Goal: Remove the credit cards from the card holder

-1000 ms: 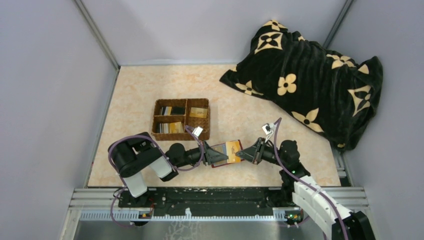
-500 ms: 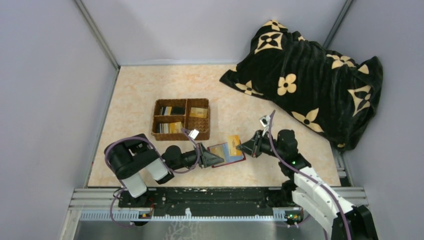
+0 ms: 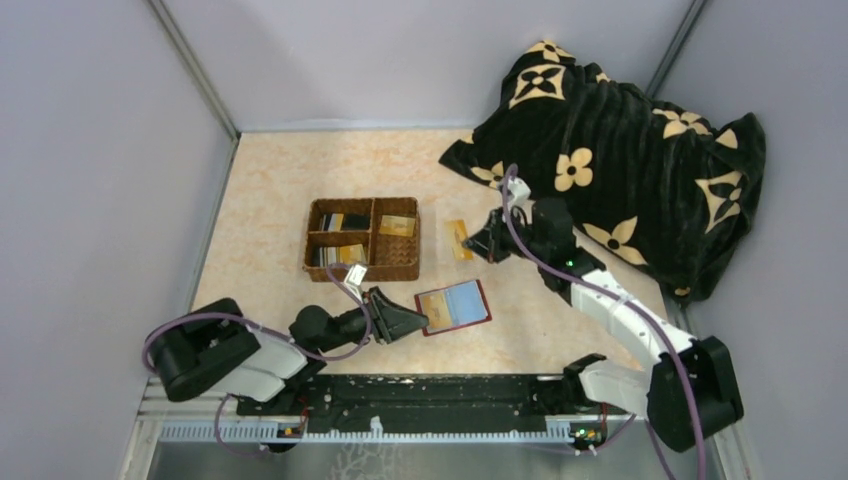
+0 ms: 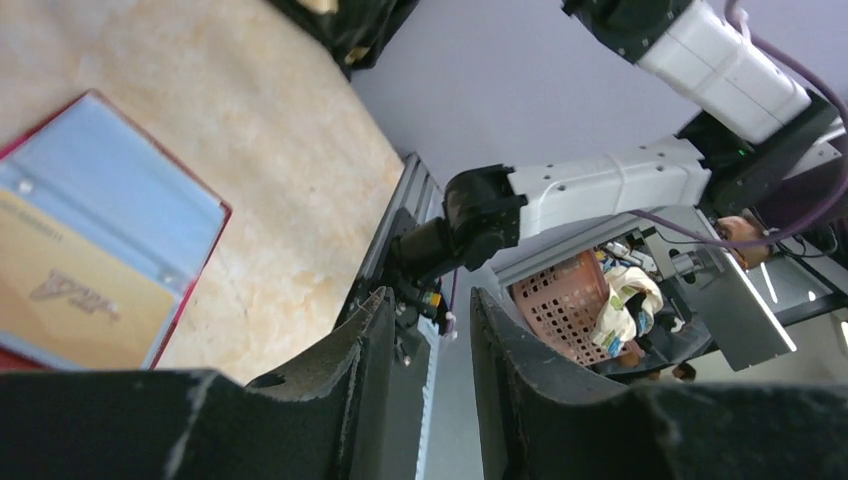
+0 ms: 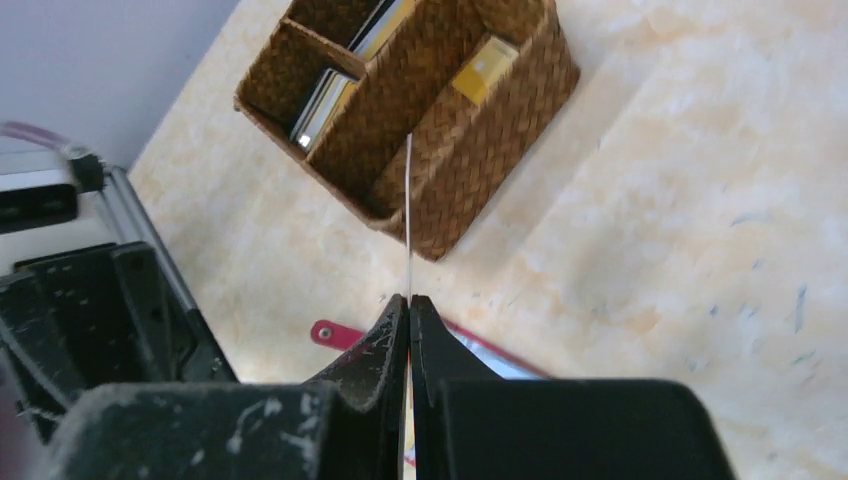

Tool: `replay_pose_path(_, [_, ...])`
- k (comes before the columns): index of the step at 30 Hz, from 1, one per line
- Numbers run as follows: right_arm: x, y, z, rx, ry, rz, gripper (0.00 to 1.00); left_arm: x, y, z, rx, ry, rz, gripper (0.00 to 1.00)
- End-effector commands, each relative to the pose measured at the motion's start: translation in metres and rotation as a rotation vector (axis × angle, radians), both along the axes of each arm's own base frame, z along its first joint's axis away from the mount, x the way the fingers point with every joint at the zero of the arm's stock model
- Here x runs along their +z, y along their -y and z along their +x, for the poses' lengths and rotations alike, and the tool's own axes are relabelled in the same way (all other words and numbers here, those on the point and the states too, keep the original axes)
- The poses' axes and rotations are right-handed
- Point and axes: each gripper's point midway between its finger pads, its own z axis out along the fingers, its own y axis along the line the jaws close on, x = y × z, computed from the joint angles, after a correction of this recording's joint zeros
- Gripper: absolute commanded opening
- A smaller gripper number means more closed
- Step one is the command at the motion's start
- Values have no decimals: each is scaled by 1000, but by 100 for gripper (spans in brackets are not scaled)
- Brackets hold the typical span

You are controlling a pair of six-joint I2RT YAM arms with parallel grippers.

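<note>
The red card holder (image 3: 453, 306) lies open on the table with a tan card (image 4: 60, 290) still in its clear bluish pocket. My left gripper (image 3: 405, 320) sits just left of it, open, with nothing between its fingers (image 4: 350, 370). My right gripper (image 3: 487, 243) hovers farther back, right of the basket, shut on an orange-yellow credit card (image 3: 459, 240). In the right wrist view that card (image 5: 408, 200) shows edge-on, rising from the pinched fingertips (image 5: 409, 300). The holder's red snap tab (image 5: 325, 333) lies below it.
A brown wicker divided basket (image 3: 412, 262) stands behind the holder, with several cards in its compartments (image 3: 397, 226). A black blanket with tan flowers (image 3: 620, 150) fills the back right corner. Grey walls close in the table; the metal rail (image 3: 430, 392) runs along the near edge.
My right gripper pulled the orange-yellow card out of the holder and carried it back toward the basket's right side. My left gripper opened, let go of the holder and drew back left.
</note>
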Motion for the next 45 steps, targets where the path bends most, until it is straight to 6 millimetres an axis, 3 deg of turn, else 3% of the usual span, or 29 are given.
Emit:
replay_pose_path(1, [47, -21, 40, 29, 190, -121, 0, 3, -11, -4, 16, 108, 23, 39])
replay_pose_path(9, [43, -65, 95, 245, 253, -371, 0, -14, -24, 7, 97, 168, 194, 38])
replay_pose_path(13, [36, -91, 119, 295, 338, -504, 0, -18, -36, 9, 143, 180, 243, 68])
replay_pose_path(16, [24, -106, 134, 307, 350, -544, 0, -25, -44, 11, 171, 166, 277, 85])
replay_pose_path(20, [10, -127, 144, 318, 354, -549, 0, -31, -53, 16, 224, 143, 309, 94])
replay_pose_path(26, [-14, -147, 150, 357, 363, -617, 0, -40, -62, 22, 275, 122, 352, 97])
replay_pose_path(32, [-24, -162, 156, 394, 378, -633, 0, -49, -62, 23, 272, 105, 382, 100])
replay_pose_path(37, [-46, -157, 142, 410, 341, -677, 0, -48, -64, 27, 296, 123, 394, 100])
replay_pose_path(45, [-59, -115, 109, 368, 304, -724, 0, -52, -69, 33, 340, 129, 401, 100])
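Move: The right hand, with a card pinched in its fingers, has the basket's right compartment about 10 cm ahead, 15 cm to its left and 14 cm below. A yellow card lies some 3 cm beyond that compartment's middle, the left card stack 13 cm left of it and 3 cm nearer. The card holder is about 6 cm back, 2 cm left and 16 cm below. From the left hand the holder lies roughly 9 cm ahead, 9 cm right, 14 cm below; the right compartment 25 cm ahead, 3 cm left, 12 cm below. Right hand arcs its card forward-left, then down 10 cm to the basket; left hand opens, withdrawing 6 cm left. ##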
